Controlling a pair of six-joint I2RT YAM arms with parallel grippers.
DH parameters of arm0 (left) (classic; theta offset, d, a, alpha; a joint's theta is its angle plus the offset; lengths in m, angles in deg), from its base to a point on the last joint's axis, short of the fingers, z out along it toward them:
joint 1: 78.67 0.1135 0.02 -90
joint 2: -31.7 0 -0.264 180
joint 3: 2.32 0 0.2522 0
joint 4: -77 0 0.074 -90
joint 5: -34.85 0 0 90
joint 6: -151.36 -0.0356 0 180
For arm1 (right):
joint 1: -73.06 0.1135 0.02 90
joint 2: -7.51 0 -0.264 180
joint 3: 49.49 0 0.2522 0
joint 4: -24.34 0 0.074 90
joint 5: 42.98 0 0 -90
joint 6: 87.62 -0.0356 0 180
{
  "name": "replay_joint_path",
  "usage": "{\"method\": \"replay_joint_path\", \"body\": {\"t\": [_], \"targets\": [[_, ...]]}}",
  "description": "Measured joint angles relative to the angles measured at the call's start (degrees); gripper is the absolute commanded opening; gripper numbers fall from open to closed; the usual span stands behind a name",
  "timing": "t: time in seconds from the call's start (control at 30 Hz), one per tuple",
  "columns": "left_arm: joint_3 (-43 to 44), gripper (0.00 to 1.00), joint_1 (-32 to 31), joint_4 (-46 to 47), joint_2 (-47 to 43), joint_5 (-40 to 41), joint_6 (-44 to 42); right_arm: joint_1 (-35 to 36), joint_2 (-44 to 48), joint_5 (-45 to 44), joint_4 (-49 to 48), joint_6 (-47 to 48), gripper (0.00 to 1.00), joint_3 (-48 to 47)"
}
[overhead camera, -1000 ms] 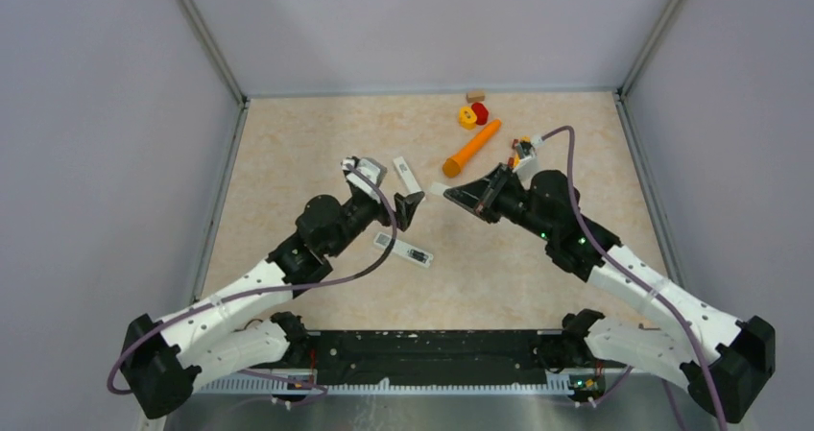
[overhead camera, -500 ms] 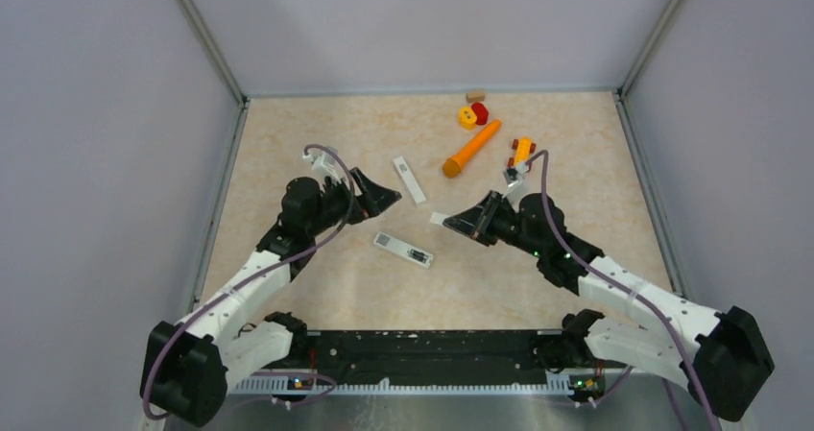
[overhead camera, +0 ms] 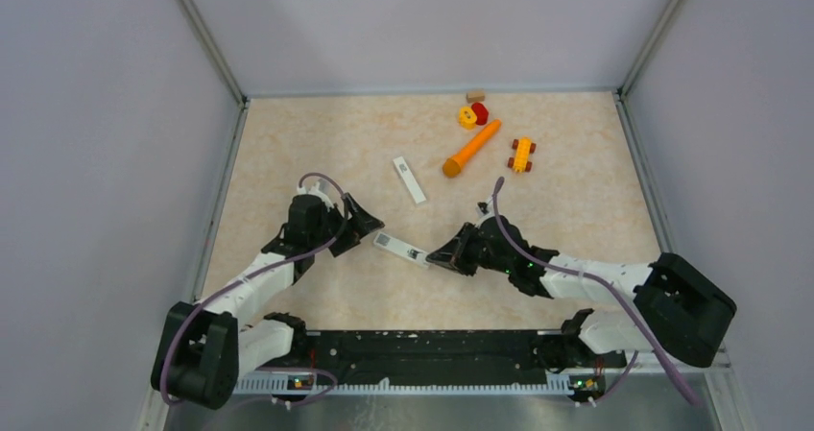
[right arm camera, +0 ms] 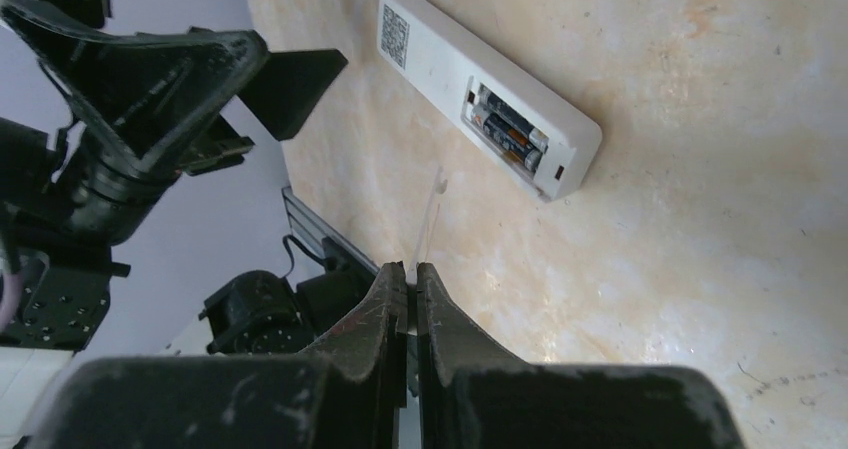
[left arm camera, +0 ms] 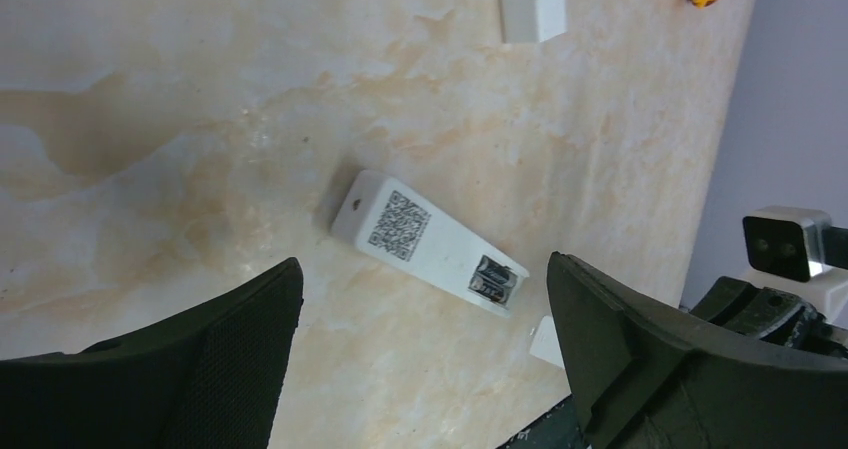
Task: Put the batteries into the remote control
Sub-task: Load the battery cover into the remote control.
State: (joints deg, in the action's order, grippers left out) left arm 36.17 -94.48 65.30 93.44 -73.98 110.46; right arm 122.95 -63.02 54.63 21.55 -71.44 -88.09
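The remote control [overhead camera: 403,250] lies back-up on the table, a QR label on its white body [left arm camera: 428,242]. Its compartment is uncovered, with two dark batteries [right arm camera: 508,134] side by side inside, also seen as batteries [left arm camera: 497,276]. My left gripper [overhead camera: 360,222] hovers open just left of the remote; its jaws frame the remote without touching it. My right gripper [overhead camera: 434,256] sits at the remote's compartment end, shut on a thin white cover plate [right arm camera: 432,214], edge-on just above the table near the remote.
A second white remote [overhead camera: 410,179] lies farther back. Behind it are an orange carrot toy [overhead camera: 471,149], a yellow and red toy [overhead camera: 472,115], a small yellow car [overhead camera: 521,154] and a wooden block [overhead camera: 474,95]. Grey walls enclose the table on three sides.
Both arms have drawn back toward the near edge. The right gripper brought the white plate down to the remote's compartment end. The left gripper moved left and down beside the remote.
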Motion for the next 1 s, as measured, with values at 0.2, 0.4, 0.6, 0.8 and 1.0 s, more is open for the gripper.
{"method": "replay_joint_path", "body": {"t": [0.2, 0.4, 0.6, 0.8, 1.0], "targets": [[-1.2, 0.89, 1.3, -0.5, 2.6, 0.8, -1.1, 0.3, -5.2, -1.7, -7.5, -1.4, 0.00, 0.0], [-2.0, 0.81, 1.7, -0.5, 4.7, 0.7, -1.4, 0.3, -11.5, -1.8, -11.5, -2.9, 0.00, -0.8], [-2.3, 0.73, 2.4, -0.3, 6.2, 0.4, -2.1, 0.3, -14.2, -1.8, -13.2, -4.5, 0.00, -1.2], [-2.4, 0.73, 2.8, -0.2, 6.4, 0.0, -2.8, 0.3, -15.0, -2.0, -16.2, -5.9, 0.00, -1.2], [-2.4, 0.72, 3.1, 0.0, 6.8, -0.7, -2.8, 0.3, -18.3, -1.8, -18.3, -7.9, 0.00, -1.1]]}}
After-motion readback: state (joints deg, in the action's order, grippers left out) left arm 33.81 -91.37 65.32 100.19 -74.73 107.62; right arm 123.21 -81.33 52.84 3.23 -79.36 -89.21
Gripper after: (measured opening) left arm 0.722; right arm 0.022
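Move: The battery compartment of the remote control lies about 5 cm ahead of my right hand, 3 cm to its left and 8 cm below. The remote's middle is about 6 cm ahead and 6 cm to the left of that hand. From my left hand, the remote's middle is roughly level fore and aft, 7 cm to the right and 8 cm below. The other white remote lies about 23 cm ahead and 4 cm left of my right hand. Keeping the thin battery cover pinched edge-on, my right hand slants forward, left and down, about 5 cm in all, easing up slightly before sinking again, to bring the cover's free end to the QR-side end of the compartment. My left hand sinks some 5 cm beside the remote's QR end, drifting slightly left and tipping down, its fingers closing from nearly wide open to about three quarters. ##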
